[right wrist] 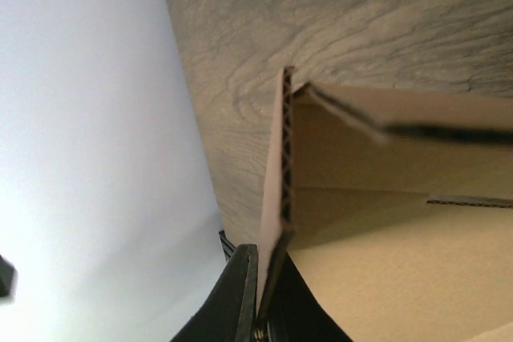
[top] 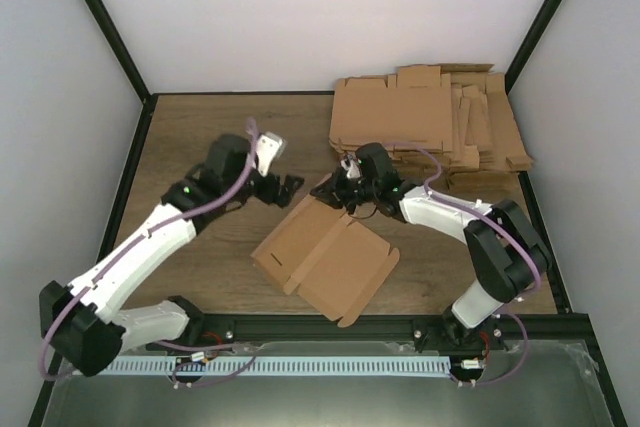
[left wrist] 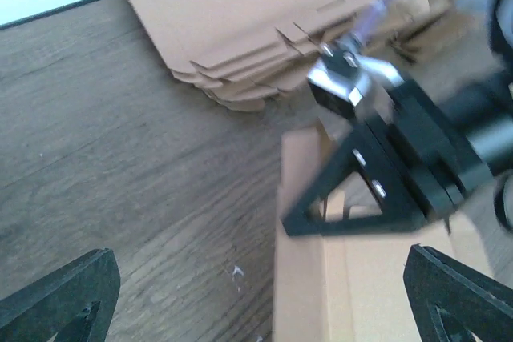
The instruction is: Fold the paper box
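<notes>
The paper box [top: 325, 257] is a single creased brown sheet lying open on the wooden table, between the two arms. Its far flap [right wrist: 276, 166] stands up on edge, and my right gripper [right wrist: 268, 298] is shut on it. From above, the right gripper [top: 338, 189] sits at the box's far corner. My left gripper [top: 290, 187] hovers just left of that corner, open, with nothing between its fingers [left wrist: 64, 294]. The left wrist view looks down on the box's edge [left wrist: 361, 278] and on the right gripper [left wrist: 298, 215] clamped there.
A pile of flat brown cardboard blanks [top: 430, 122] lies at the back right, close behind the right gripper; in the left wrist view the pile [left wrist: 264, 22] fills the top. Black frame posts and white walls ring the table [top: 200, 147].
</notes>
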Robot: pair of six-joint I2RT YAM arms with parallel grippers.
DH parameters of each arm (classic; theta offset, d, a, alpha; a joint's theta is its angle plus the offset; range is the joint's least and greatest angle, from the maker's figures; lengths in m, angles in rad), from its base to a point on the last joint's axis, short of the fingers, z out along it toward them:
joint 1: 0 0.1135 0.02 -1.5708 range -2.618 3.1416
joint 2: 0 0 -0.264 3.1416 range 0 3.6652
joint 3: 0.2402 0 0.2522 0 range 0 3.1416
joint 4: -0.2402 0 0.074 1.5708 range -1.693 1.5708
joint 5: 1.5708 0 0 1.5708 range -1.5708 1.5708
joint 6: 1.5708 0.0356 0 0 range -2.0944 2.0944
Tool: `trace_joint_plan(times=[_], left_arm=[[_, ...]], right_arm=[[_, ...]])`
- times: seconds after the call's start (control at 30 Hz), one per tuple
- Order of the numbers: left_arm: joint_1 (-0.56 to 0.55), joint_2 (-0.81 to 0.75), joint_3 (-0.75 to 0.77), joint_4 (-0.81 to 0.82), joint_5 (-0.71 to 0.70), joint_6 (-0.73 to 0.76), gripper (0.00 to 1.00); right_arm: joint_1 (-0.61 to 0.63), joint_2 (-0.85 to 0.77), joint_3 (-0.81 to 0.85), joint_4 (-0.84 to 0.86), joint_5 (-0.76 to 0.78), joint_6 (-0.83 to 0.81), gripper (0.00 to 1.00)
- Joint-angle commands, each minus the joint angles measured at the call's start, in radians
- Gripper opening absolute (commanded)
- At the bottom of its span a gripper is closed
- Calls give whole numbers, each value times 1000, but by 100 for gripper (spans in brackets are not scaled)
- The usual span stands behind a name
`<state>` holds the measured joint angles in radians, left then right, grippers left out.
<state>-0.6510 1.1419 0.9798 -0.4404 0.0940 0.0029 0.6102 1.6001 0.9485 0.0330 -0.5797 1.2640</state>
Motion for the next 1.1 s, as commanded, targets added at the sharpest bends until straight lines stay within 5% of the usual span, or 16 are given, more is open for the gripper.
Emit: trace_joint_plan(times=[0.0,0.1,0.33,0.7,1.07], left_arm=[[148,144,146,-192,279,-198,100],[179,210,154,-218,377,-191,100],[228,219,112,-182,506,-189,100],[228,217,33,-185,523,-150,100],[204,188,-131,-15,495,-243,100]], right_arm=[[2,-42,-117,287,-109,-83,1],[2,-88,-199,439,-124,-78,1],[-4,-151,-218,470,-111,-143,1],[-36,-113,-308,661,-164,-162,1],[-52,-40,-411,830,-166,-212,1]])
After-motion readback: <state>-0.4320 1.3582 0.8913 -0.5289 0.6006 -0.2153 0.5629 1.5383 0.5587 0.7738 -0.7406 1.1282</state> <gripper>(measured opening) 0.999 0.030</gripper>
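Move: The box's folded-up side panel is the left gripper's aim; its middle lies about 6 cm back, 3 cm to the right and some 14 cm below. Its corner flap, already pinched by the right fingers, is roughly 2 cm ahead, 7 cm right and 8 cm lower; the box's main panel is 11 cm back, 13 cm right. From the right hand, the side panel's middle is about 8 cm back, 4 cm left and 6 cm down. Bring the left gripper, still wide open, a little forward, then back and down towards the side panel, ending about 10 cm lower, while tipping the fingers down by some 35 degrees. Keep the right pinch on the corner flap: draw it back about 3 cm, raise it and sink most of the way again, and roll the wrist so its far side comes up. ##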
